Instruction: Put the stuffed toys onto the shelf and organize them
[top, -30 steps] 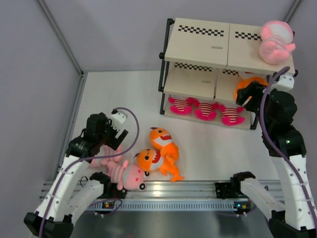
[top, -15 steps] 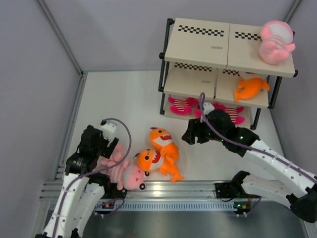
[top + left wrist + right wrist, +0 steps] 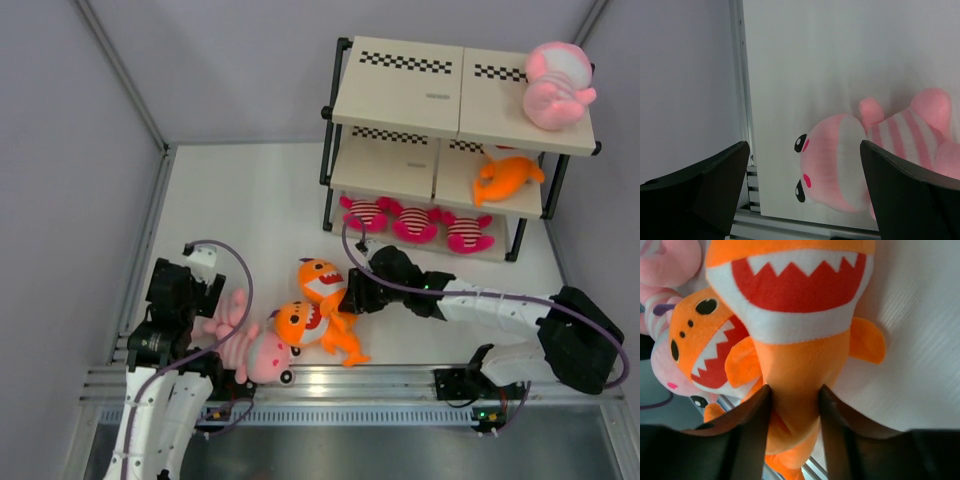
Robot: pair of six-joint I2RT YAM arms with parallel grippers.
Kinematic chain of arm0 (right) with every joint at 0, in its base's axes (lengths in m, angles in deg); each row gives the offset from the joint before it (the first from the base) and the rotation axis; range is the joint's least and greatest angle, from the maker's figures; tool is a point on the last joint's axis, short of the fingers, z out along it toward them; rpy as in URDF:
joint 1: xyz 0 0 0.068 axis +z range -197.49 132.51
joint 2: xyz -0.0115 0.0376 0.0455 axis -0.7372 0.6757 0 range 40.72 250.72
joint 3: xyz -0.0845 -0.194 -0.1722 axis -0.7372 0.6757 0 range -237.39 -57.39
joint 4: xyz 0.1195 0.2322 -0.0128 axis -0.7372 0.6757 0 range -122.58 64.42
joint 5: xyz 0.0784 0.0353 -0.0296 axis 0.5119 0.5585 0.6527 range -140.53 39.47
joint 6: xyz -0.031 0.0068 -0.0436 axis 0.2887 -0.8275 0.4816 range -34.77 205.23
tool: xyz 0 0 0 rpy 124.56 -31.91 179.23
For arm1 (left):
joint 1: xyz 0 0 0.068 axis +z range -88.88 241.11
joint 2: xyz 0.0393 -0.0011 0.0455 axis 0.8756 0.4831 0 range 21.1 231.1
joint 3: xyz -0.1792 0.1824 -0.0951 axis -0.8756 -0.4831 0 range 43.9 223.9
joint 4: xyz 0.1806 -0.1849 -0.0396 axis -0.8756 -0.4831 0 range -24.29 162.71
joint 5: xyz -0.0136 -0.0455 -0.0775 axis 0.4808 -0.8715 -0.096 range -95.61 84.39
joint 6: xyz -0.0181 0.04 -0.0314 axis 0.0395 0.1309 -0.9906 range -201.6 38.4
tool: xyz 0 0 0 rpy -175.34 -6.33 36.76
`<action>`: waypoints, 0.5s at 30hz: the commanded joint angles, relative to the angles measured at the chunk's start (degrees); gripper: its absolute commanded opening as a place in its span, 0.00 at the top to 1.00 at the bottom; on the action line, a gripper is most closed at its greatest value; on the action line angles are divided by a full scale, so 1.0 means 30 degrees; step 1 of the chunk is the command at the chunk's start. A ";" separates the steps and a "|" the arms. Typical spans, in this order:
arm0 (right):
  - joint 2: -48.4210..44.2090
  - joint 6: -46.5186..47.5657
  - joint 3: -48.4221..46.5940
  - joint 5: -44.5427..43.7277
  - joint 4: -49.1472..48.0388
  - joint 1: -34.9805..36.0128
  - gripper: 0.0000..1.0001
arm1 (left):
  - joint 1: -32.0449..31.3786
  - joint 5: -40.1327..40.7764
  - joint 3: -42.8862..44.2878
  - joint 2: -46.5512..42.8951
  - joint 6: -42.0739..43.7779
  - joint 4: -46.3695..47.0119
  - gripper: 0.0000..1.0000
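Observation:
The shelf [image 3: 400,95] stands at the back right. A pink doll [image 3: 556,85] lies on its top board, an orange shark [image 3: 508,177] on the middle one, and three magenta creatures [image 3: 415,222] on the bottom one. On the floor lie two orange sharks [image 3: 322,282] [image 3: 300,324] and two pink striped dolls [image 3: 245,345]. My right gripper [image 3: 352,295] is shut on the farther shark's body [image 3: 795,330], one finger pressing each side [image 3: 794,405]. The left gripper [image 3: 205,300] hovers wide open over one doll's head [image 3: 840,165], touching nothing [image 3: 805,190].
The second shark [image 3: 705,345] lies against the held one, with one doll's face just beyond it. A metal rail [image 3: 350,380] runs along the near edge. Grey walls close in on the left and back. Bare white floor [image 3: 250,200] lies left of the shelf.
My right arm swung down from the shelf's middle board to the floor and closed its jaws around the farther shark. The left arm drew back toward the near left, still open.

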 commanded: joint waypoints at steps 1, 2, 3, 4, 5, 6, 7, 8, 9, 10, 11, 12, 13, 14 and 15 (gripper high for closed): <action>0.1110 -0.0678 -0.0440 0.0462 -0.2873 0.0672 0.62 | 0.0184 0.0347 0.0220 -0.0197 -0.0398 0.0426 0.02; 0.1373 -0.0678 -0.0528 0.0404 -0.2728 0.0731 0.71 | 0.0185 0.0318 0.0307 -0.0197 -0.0399 0.0426 0.02; 0.1318 -0.0649 -0.0761 0.0229 -0.2494 0.0731 0.88 | 0.0185 0.0202 0.0337 -0.0168 -0.0341 0.0368 0.02; 0.0969 -0.0504 -0.0967 -0.0062 -0.2231 0.0760 0.94 | 0.0185 0.0085 0.0395 -0.0139 -0.0282 0.0281 0.02; 0.0676 -0.0358 -0.1230 -0.1080 -0.0865 0.0819 0.99 | 0.0185 -0.0091 0.0657 0.0007 -0.0195 0.0164 0.02; 0.0383 0.0137 -0.2044 -0.1874 -0.0039 0.0877 1.00 | 0.0185 -0.0382 0.0862 0.0066 -0.0049 -0.0070 0.02; 0.0061 0.0461 -0.2575 -0.2694 0.1042 0.1139 1.00 | 0.0185 -0.0965 0.1125 0.0154 0.0011 -0.0507 0.02; -0.0580 0.0783 -0.3131 -0.4529 0.2793 0.1316 1.00 | 0.0214 -0.1261 0.1679 0.0358 0.0127 -0.0743 0.02; -0.0877 0.1395 -0.4268 -0.5360 0.3739 0.1491 1.00 | 0.0214 -0.1525 0.2004 0.0418 0.0274 -0.0949 0.02; -0.1431 0.1663 -0.4830 -0.6818 0.4473 0.1899 1.00 | 0.0185 -0.2079 0.2355 0.0621 0.0391 -0.1415 0.02; -0.1639 0.2187 -0.5416 -0.7500 0.5786 0.2077 1.00 | 0.0185 -0.2287 0.3084 0.0710 0.0479 -0.1623 0.02; -0.1902 0.2454 -0.6524 -0.8029 0.6350 0.2253 1.00 | 0.0185 -0.2493 0.3497 0.1001 0.0712 -0.1886 0.02; -0.2079 0.2746 -0.7057 -0.8469 0.6762 0.2545 1.00 | 0.0185 -0.2727 0.3907 0.1091 0.0859 -0.2120 0.02; -0.2487 0.3271 -0.7584 -0.9228 0.7288 0.2606 1.00 | 0.0185 -0.2961 0.4723 0.1150 0.0977 -0.2587 0.01; -0.2607 0.3509 -0.8634 -0.9670 0.8192 0.2693 1.00 | 0.0156 -0.2992 0.5138 0.1383 0.1181 -0.2823 0.01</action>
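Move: The upper orange shark toy lies at the right gripper, its middle about 2 cm ahead, 3 cm to the left and 2 cm below, its body already between the half-open fingers. The lower shark's middle is some 6 cm back and 4 cm left of the right hand, about 4 cm below. The nearer pink striped toy is roughly 10 cm back, 20 cm left and 4 cm below. From the left gripper the upper shark is about 31 cm to the right, 1 cm back and 9 cm below. Ease the right gripper about 1 cm left and down, shut its fingers fully on the upper shark's lower body, then lift some 10 cm while carrying it about 3 cm forward, away from the lower shark, tipping the fingers upward roughly 15 degrees. Late on, raise the open, empty left gripper about 4 cm and slightly right, away from the pink toy. ##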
